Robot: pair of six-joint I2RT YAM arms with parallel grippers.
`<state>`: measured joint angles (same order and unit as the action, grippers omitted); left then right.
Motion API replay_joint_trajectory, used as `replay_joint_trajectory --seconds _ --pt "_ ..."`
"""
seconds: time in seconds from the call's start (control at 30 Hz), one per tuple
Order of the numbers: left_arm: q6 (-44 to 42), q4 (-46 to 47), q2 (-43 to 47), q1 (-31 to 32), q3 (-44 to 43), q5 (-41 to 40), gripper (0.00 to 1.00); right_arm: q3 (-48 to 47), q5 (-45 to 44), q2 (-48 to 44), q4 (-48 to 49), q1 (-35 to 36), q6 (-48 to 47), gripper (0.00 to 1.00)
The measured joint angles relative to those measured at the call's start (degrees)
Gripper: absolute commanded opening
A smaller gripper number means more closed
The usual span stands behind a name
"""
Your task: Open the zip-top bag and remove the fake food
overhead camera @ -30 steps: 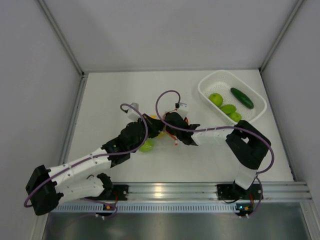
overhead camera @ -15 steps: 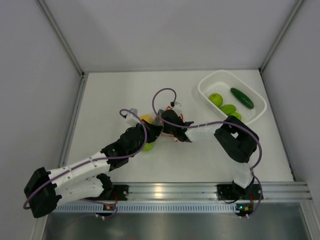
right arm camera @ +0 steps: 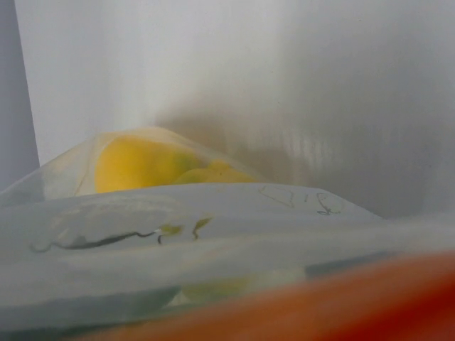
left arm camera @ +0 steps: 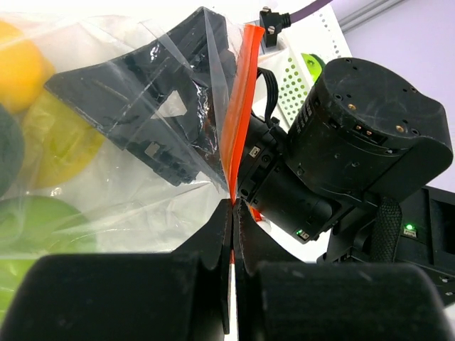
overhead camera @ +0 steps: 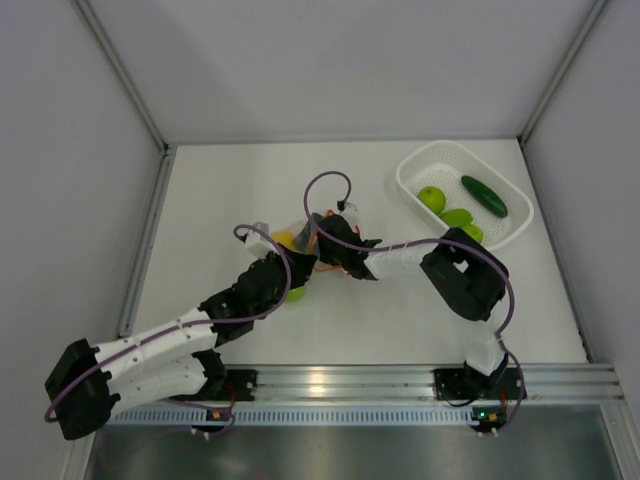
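The zip-top bag is held up between my two grippers at mid-table. In the left wrist view my left gripper is shut on its orange-red zip strip. Fake food shows through the clear plastic: a yellow piece, a yellow-green one and a green one. My right gripper is pushed against the bag's mouth, and its dark fingers show through the plastic. In the right wrist view the bag and the strip fill the lower half of the frame and hide the jaws, with yellow food behind.
A white perforated basket stands at the back right and holds three light-green fruits and a dark-green cucumber. Grey walls close the table on the left, back and right. The aluminium rail runs along the near edge.
My right gripper has moved left and away from me, into the bag's mouth. My left gripper has shifted slightly left, still holding the strip. The bag now stands lower between them.
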<state>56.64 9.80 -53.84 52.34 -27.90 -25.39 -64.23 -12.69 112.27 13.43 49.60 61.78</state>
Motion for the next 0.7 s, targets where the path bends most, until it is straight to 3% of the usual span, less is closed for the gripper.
replay_joint_trajectory --seconds 0.27,0.47,0.6,0.7 --pt "-0.66 -0.44 0.11 -0.02 0.72 -1.29 0.0 -5.42 -1.92 2.97 -4.61 0.9 0.13 0.79" --pt "-0.92 -0.85 1.16 -0.02 1.46 -1.7 0.0 -10.58 -5.29 6.23 -8.83 1.68 -0.7 0.67" --pt "-1.16 -1.4 2.84 -0.02 2.16 -2.64 0.0 -10.43 -7.63 6.27 -9.53 1.77 -1.33 0.54" --pt "-1.29 -1.86 3.26 -0.07 2.27 -3.02 0.0 -9.57 -8.81 6.1 -8.57 1.77 -1.31 0.52"
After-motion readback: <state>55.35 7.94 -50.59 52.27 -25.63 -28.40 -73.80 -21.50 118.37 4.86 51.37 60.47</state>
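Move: The yellow pear, inside the clear bag, lies about 5 cm to the left of the right hand's open fingers, which are already in the bag, and about 1 cm ahead and 2 cm lower. The lemon is 8 cm to their left and 3 cm farther out, the green apple 7 cm to their left and 8 cm back, both about 2 cm lower. From the left hand, which pinches the orange zip edge, the pear is some 10 cm ahead, 5 cm left and 14 cm below. Inside the bag the right hand pushes about 2 cm forward and sinks 1.5 cm towards the yellow pear, swinging nearly 2 cm left and then about 1 cm back right, its left side dipping some 10 degrees while the fingers close from nearly wide open to about half. The left hand keeps its pinch on the orange zip edge and draws it about 2 cm left and 1 cm down, holding the mouth up around the right gripper. ##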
